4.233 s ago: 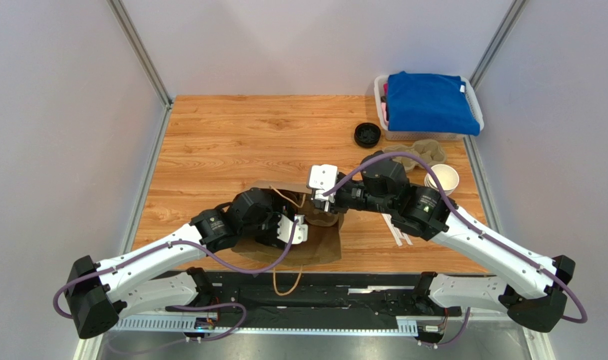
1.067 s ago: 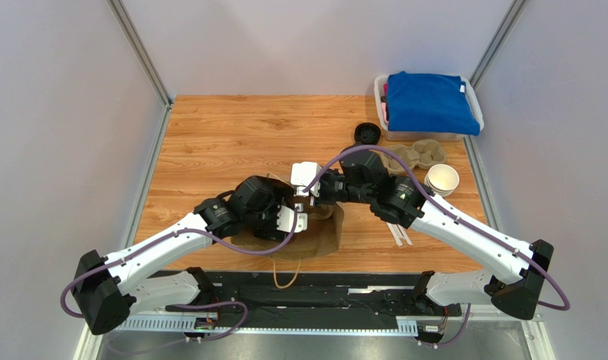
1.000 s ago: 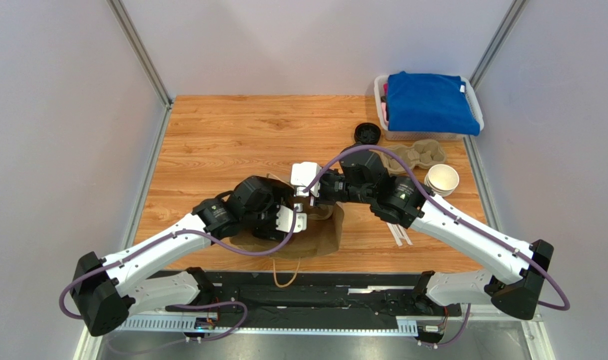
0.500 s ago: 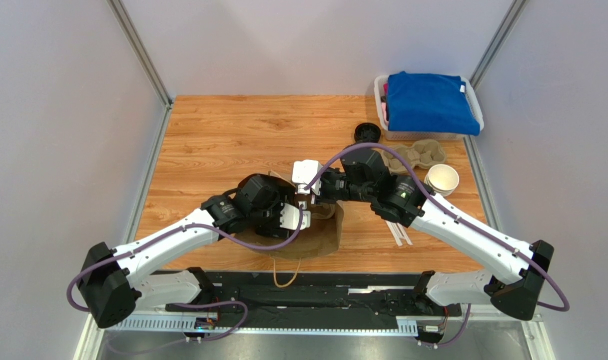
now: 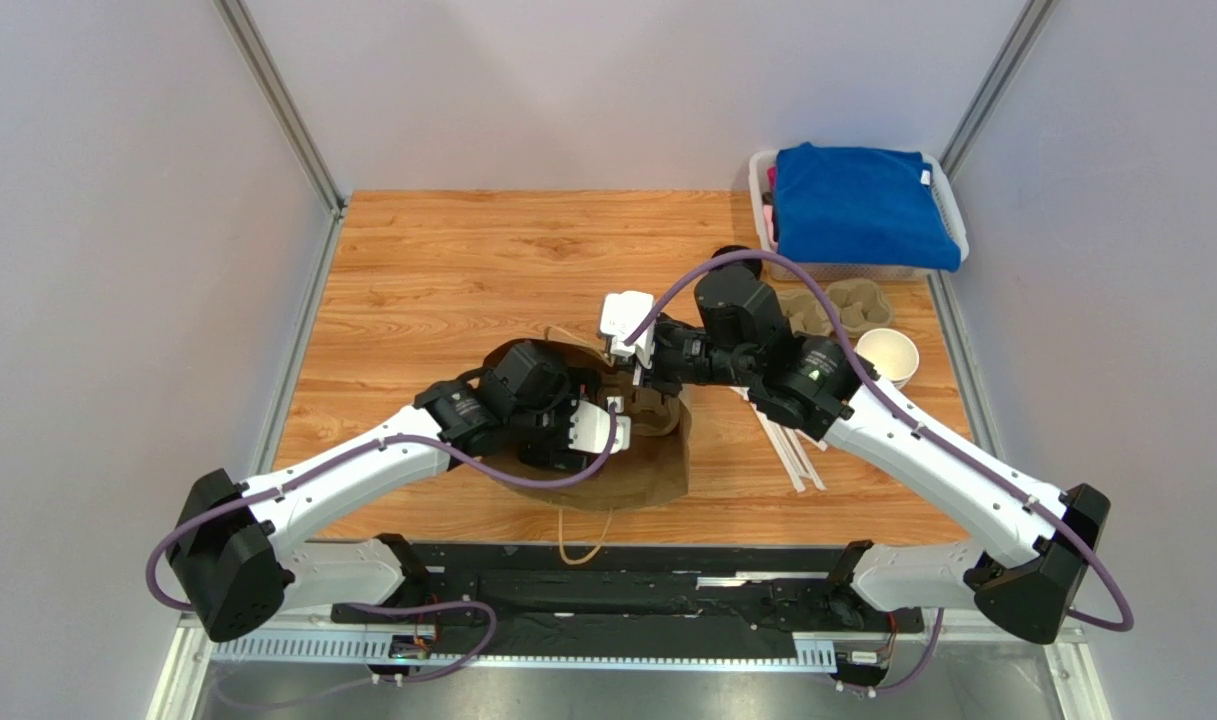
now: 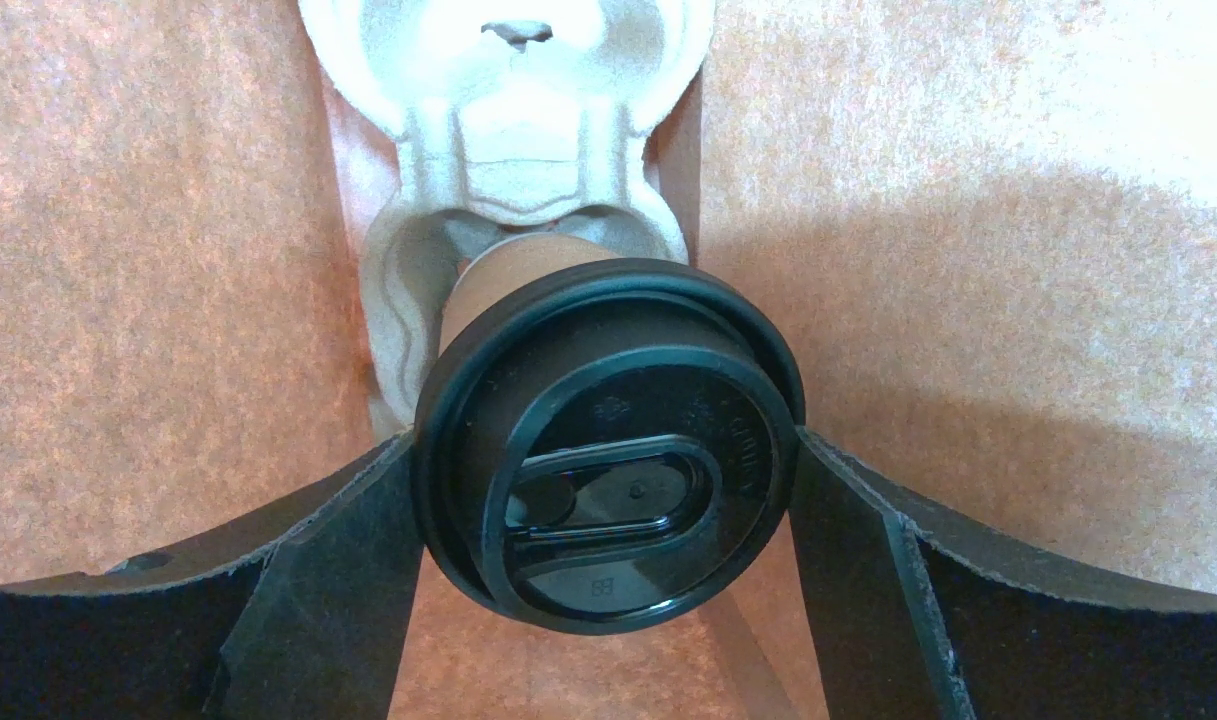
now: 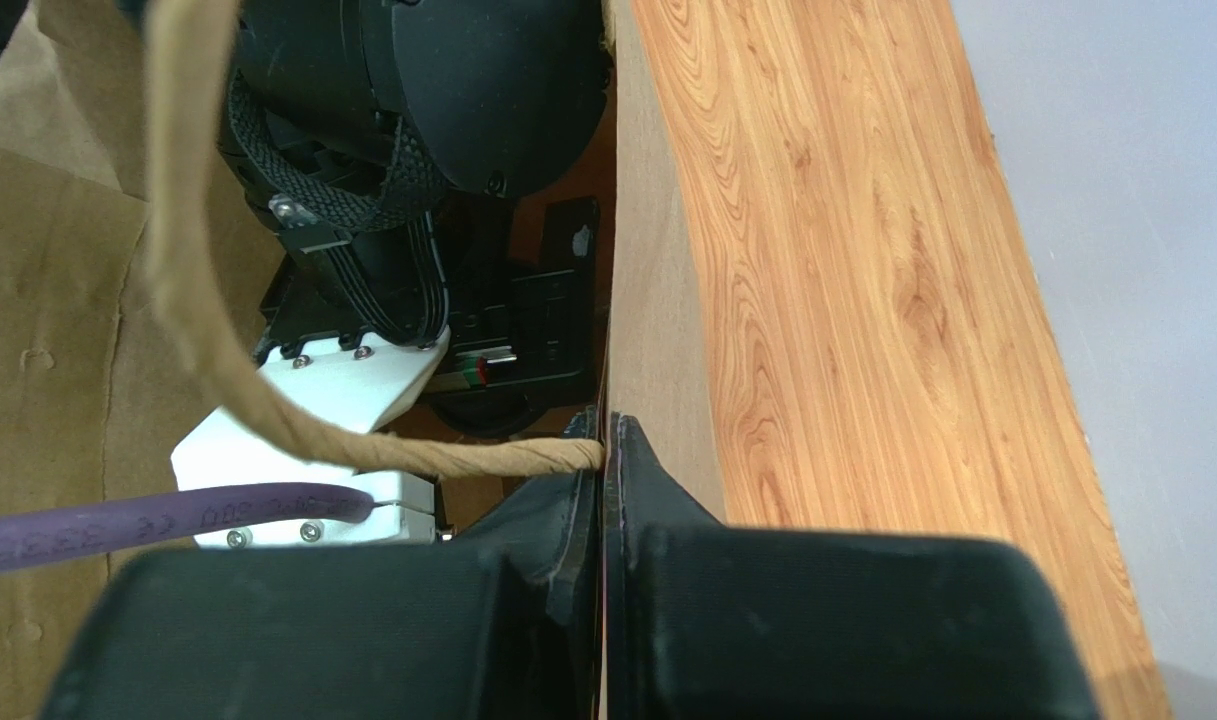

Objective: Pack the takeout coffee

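The takeout coffee (image 6: 614, 480), a brown paper cup under a black lid, stands in a pale pulp carrier (image 6: 509, 90) inside the brown paper bag (image 5: 652, 468). My left gripper (image 6: 607, 503) is deep in the bag, and its black fingers (image 6: 329, 585) press the lid's rim from both sides. In the top view the left gripper (image 5: 602, 428) sits in the bag's mouth and the cup is hidden. My right gripper (image 7: 602, 450) is shut on the bag's upper rim (image 7: 652, 345), where the twisted paper handle (image 7: 194, 300) attaches. It holds the mouth up at the right gripper (image 5: 626, 387).
A loose black lid (image 5: 731, 258) peeks out behind the right arm. An empty pulp carrier (image 5: 855, 308) and a stack of white-rimmed cups (image 5: 888, 356) stand at the right. A white basket (image 5: 945, 188) with a blue cloth is at the back right. Stir sticks (image 5: 792, 450) lie beside the bag.
The right gripper has drawn the bag's rim a little back. The left arm has moved a little back in the bag. The right gripper has closed; the left grip is unchanged.
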Tool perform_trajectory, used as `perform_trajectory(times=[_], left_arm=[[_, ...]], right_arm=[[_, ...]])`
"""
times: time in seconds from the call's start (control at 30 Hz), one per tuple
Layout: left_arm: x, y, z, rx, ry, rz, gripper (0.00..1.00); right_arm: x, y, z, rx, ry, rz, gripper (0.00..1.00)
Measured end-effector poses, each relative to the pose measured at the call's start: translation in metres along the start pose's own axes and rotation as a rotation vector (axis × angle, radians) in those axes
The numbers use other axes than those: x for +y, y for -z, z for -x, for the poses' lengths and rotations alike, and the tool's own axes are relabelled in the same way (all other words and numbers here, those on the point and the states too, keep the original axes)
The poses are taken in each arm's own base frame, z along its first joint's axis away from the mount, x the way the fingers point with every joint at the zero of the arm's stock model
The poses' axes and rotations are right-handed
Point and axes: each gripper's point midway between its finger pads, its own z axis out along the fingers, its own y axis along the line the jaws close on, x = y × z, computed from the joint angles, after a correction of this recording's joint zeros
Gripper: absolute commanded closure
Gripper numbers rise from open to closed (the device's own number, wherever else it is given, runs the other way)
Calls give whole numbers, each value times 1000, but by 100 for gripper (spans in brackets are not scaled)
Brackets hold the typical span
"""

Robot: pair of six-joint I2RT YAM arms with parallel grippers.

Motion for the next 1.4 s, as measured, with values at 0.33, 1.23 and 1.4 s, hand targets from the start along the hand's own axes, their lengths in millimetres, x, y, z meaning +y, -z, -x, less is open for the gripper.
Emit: perform_trajectory(times=[0.33,1.23,1.4], left_arm=[[0,2,5,-21,-11,-14,95],[17,-21,12,32,46,-158,95],[30,-27,11,48,87,-202,95]], right_arm=[[3,2,1,-23,-46,42,100],[-46,3,-14,-37,-277,132,100],[-69,-1,-20,-39,-351,160,100]])
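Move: Inside the paper bag, the left hand already holds the lidded coffee cup by its lid; the cup carrier's middle lies about 3 cm ahead, 7 cm to the right and 9 cm below it. The right hand, shut on the bag's far rim, has that carrier almost straight beneath, roughly 26 cm down. From the right hand, the straws lie some 4 cm ahead, 20 cm right and 29 cm below; the black lids, 20 cm ahead, 15 cm right and 27 cm below. Keeping its pinch on the bag's far rim beside the handle, the right hand first hovers nearly still, then pushes the rim about 7 cm forward and slightly right at a quickening pace, tipping its fingers by some 20 degrees. The left hand keeps hold of the cup's lid and follows forward and right by about 4 cm, tilting its fingers to point more steeply down. ##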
